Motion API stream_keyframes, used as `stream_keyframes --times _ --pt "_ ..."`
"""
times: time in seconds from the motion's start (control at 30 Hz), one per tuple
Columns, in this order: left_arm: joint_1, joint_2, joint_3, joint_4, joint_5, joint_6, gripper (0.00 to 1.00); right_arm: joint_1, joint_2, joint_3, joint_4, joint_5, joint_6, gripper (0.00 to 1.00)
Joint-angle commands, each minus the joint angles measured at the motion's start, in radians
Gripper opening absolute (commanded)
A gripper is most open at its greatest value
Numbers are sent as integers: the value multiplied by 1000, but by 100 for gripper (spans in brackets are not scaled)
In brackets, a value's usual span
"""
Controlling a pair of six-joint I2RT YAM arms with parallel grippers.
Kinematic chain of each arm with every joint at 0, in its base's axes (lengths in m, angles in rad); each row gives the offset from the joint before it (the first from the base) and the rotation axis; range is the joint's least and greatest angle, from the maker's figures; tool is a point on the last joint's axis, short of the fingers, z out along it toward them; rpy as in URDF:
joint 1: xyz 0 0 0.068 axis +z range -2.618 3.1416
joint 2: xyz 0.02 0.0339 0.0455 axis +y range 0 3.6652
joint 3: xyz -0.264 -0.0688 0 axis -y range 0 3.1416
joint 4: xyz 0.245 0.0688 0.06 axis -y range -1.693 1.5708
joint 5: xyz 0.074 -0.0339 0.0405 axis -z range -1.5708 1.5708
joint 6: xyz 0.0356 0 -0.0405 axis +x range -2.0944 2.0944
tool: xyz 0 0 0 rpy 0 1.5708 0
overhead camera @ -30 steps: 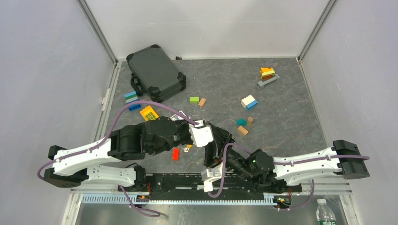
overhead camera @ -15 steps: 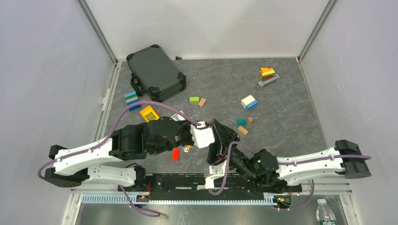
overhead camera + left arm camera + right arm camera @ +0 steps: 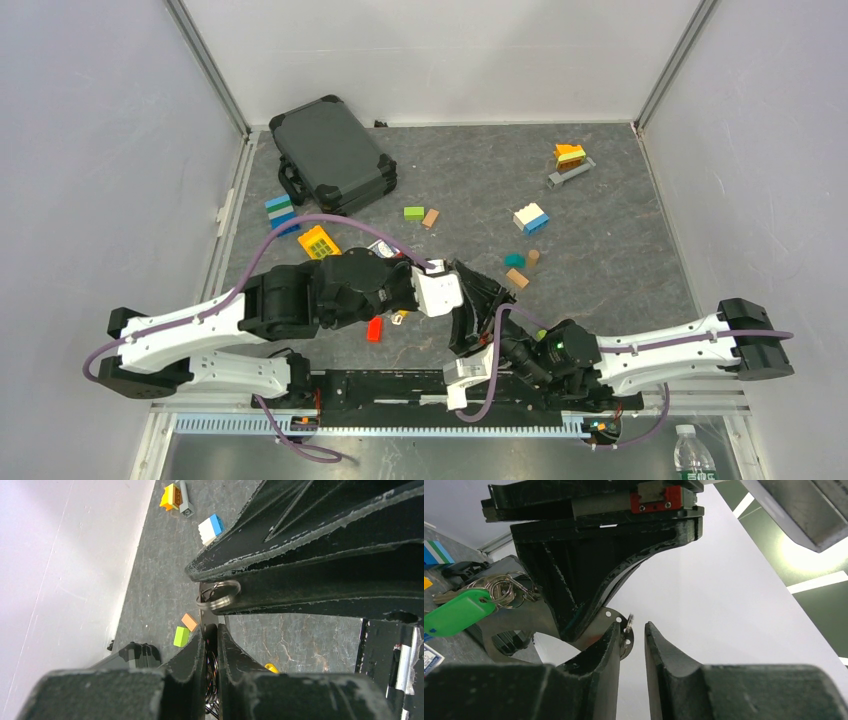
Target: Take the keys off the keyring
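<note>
The keyring, a flat grey metal band with small holes, is edge-on between my left gripper's shut fingers. A green-headed key and a bunch of split rings hang from its far end. A small split ring sits at the band's near tip. My right gripper stands round that ring with a narrow gap left, the ring against its left finger. In the top view the left gripper and right gripper meet near the middle.
A black case lies at the back left. Loose bricks lie about: yellow, green, white-blue, orange on grey. A red piece and a small yellow piece lie under the left arm.
The right gripper's jaws have drawn much closer together round the small ring. Both arms have shifted slightly to the right. The left gripper's hold is unchanged.
</note>
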Motion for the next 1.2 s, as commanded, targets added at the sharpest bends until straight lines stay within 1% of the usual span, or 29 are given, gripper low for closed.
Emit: stream_keyframes --times 0.0,0.23,0.53,0.8,1.17 --pt "-9 9 39 5 73 -14 2 -1 -30 0 42 -4 30 27" --pt "-9 13 41 5 82 -9 2 -1 -42 13 -40 -2 76 22" --pt "-9 3 39 6 79 -10 2 -1 -50 7 -34 49 116 19" --pt "-9 -24 21 17 65 -12 2 -2 -80 4 -39 74 214 15" --pt "-9 -26 19 19 70 -11 2 -1 -97 -4 -69 50 282 0"
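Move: The loose metal ring through the holed end of the metal plate hangs almost between the right fingertips, about 1 cm to the left, level in height and reach. The left gripper's tips, which already hold the plate, are some 4 cm left of the right hand and 4 cm lower. The green tag hangs about 4 cm ahead, 6 cm left and 8 cm down. From the left hand the ring lies around 3 cm right and 4 cm up. Keep the right gripper at the ring, letting it sink only about half a centimetre, and roll the wrist some 15 degrees about its fingers, clockwise looking along them, while closing the part-open fingers almost shut so the tips pinch the ring. Hold the plate practically still with the left gripper, its grip unchanged. ##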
